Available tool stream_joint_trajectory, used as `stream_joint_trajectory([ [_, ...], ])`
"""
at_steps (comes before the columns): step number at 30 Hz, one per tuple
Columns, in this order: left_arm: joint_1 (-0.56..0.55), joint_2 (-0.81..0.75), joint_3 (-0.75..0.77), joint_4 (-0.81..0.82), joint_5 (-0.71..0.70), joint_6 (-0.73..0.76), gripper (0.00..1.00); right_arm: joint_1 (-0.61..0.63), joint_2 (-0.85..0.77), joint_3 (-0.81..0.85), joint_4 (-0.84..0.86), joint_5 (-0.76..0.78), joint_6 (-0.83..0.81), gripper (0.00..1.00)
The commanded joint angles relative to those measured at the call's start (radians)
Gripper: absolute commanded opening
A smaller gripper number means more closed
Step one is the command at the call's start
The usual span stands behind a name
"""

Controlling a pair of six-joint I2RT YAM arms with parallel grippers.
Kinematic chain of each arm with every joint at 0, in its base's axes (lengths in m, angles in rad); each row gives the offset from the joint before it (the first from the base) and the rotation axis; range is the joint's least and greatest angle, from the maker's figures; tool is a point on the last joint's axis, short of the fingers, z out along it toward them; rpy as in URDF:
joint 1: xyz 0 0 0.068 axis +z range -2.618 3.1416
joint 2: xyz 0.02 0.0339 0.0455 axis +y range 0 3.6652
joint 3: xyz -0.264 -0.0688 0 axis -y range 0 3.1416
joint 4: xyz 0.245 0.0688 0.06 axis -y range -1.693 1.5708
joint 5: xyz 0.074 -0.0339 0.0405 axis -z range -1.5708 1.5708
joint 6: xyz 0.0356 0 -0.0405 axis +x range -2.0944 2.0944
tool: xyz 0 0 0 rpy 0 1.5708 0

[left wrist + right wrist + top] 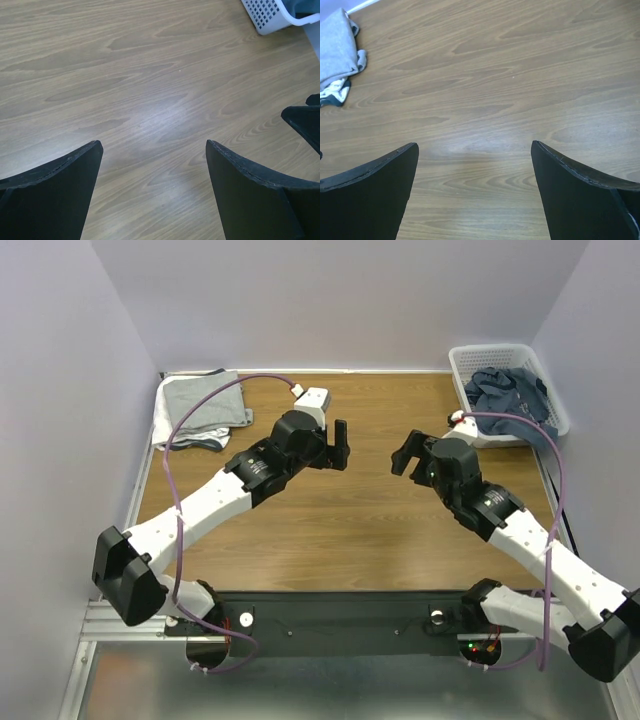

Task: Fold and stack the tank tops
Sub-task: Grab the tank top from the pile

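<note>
A folded stack of tank tops (200, 410), light grey on top with white and dark edges below, lies at the table's far left corner; it also shows in the right wrist view (337, 55). A slate-blue tank top (510, 395) lies crumpled in the white basket (480, 355) at the far right. My left gripper (340, 445) is open and empty above the table's middle; in its wrist view (152, 150) only bare wood lies between the fingers. My right gripper (408, 455) is open and empty facing it, with bare wood between its fingers in its wrist view (475, 150).
The basket's corner shows in the left wrist view (272, 15), and the right gripper's tip shows at that view's right edge. Purple cables loop over both arms. Pale walls enclose the table on three sides.
</note>
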Motion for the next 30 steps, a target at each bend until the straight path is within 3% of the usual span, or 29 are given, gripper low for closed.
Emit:
stream_joint_trajectory([
  [1, 0.0, 0.011, 0.073, -0.015, 0.023, 0.039, 0.96, 0.001, 0.022, 0.022, 0.021, 0.036, -0.015, 1.0],
  [8, 0.002, -0.027, 0.087, -0.043, 0.022, 0.065, 0.97, -0.042, 0.262, 0.249, 0.002, 0.008, -0.149, 1.0],
  [17, 0.034, -0.087, 0.079, -0.087, 0.022, 0.088, 0.97, -0.506, 0.745, 0.788, -0.006, -0.22, -0.193, 1.0],
  [21, 0.045, -0.136, 0.053, -0.067, 0.046, 0.076, 0.97, -0.657, 0.989, 0.985, -0.019, -0.173, -0.162, 1.0],
  [26, 0.055, -0.169, 0.031, -0.066, 0.054, 0.059, 0.97, -0.724, 1.105, 1.094, -0.029, 0.003, -0.166, 1.0],
  [30, 0.055, -0.182, 0.022, -0.06, 0.05, 0.057, 0.97, -0.776, 1.171, 1.143, -0.033, 0.054, -0.196, 1.0],
])
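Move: The tank tops lie crumpled in the white basket at the table's far right corner, about 28 cm ahead of the right hand, 31 cm to its right and some 20 cm below it. The basket surrounds them, its middle roughly level with theirs; its left rim is about 13 cm left of the tops. From the left hand the same tops are some 26 cm ahead, 46 cm to the right and 24 cm below. Towards the tank tops in the basket goes the right hand, wide open: first forward with a slight rise, then sweeping out to its right, some 28 cm each way, and finally sinking over the basket while turning about 35 degrees clockwise and tipping a little downward. The left hand, open and empty, rises about 5 cm and shifts 4 cm left, away from the basket. ##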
